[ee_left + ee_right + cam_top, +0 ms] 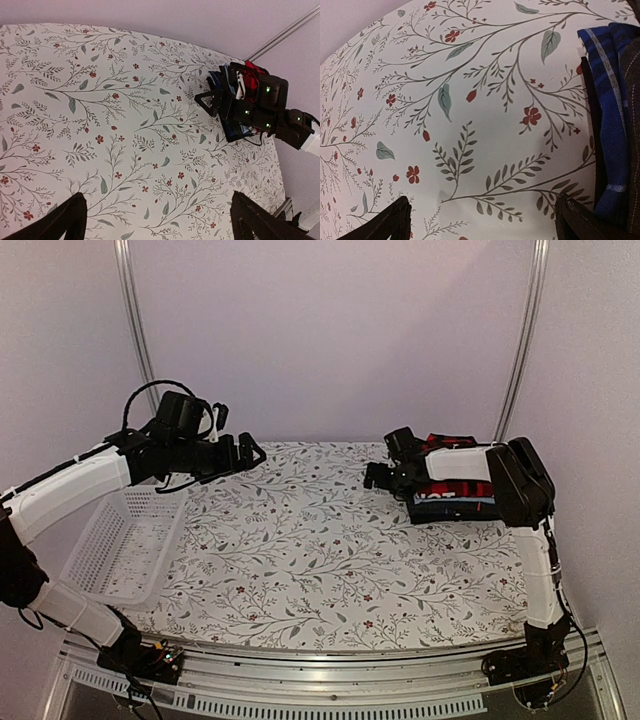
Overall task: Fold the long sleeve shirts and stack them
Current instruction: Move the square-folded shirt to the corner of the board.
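The long sleeve shirts lie folded in a stack (452,500) at the table's back right, navy and blue layers with red cloth on top. In the left wrist view the same stack (250,72) sits partly behind the right arm. A blue plaid edge of the stack (610,100) fills the right side of the right wrist view. My right gripper (380,466) hovers open just left of the stack, with only tablecloth between its fingers (482,222). My left gripper (250,453) is raised over the left part of the table, open and holding nothing (160,225).
A white mesh basket (120,540) stands at the table's left edge, under the left arm. A floral tablecloth (300,540) covers the table. Metal frame posts (522,340) rise at the back, with a wall behind them.
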Motion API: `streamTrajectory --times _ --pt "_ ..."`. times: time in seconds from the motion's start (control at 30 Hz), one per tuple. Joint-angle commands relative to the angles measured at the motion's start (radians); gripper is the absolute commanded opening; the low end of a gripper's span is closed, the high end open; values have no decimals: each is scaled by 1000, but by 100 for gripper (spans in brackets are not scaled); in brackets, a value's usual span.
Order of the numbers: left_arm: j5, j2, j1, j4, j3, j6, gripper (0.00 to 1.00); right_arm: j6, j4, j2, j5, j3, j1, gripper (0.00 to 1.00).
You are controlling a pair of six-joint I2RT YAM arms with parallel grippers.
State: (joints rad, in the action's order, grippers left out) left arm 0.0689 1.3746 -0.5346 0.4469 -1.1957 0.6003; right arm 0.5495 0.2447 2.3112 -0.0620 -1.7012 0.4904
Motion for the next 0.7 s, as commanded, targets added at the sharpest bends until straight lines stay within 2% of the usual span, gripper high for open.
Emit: streamTrajectory --times 0.0,0.37,0.67 --pt "9 -13 5 -12 9 8 100 -21 43 -48 -1 77 -55 99" --pt "24 5 5 -30 20 7 100 -31 21 -92 18 151 -115 99" --pt "22 4 7 -35 27 -5 100 -58 24 -103 17 147 -126 99"
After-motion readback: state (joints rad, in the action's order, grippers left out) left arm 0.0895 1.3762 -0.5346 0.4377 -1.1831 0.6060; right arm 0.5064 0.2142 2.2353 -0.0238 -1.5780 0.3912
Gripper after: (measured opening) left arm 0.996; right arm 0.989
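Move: The stack of folded shirts lies against the right side of the right hand, its middle about 20 cm to that hand's right, level fore and aft, and a centimetre or so above it. The red plaid shirt on top centres some 21 cm right and 3 cm ahead; the board's far right corner is about 33 cm right and 14 cm ahead, 3 cm lower. From the left hand, the stack is roughly 60 cm right, 16 cm ahead and 20 cm below. Rightward and level, low over the board, the right hand keeps pushing the shirt stack with the outer side of its right finger, some 5.5 cm towards the board's right edge. Quick at first, it steadily slows almost to a stop; the fingers stay wide open and the wrist barely turns. ##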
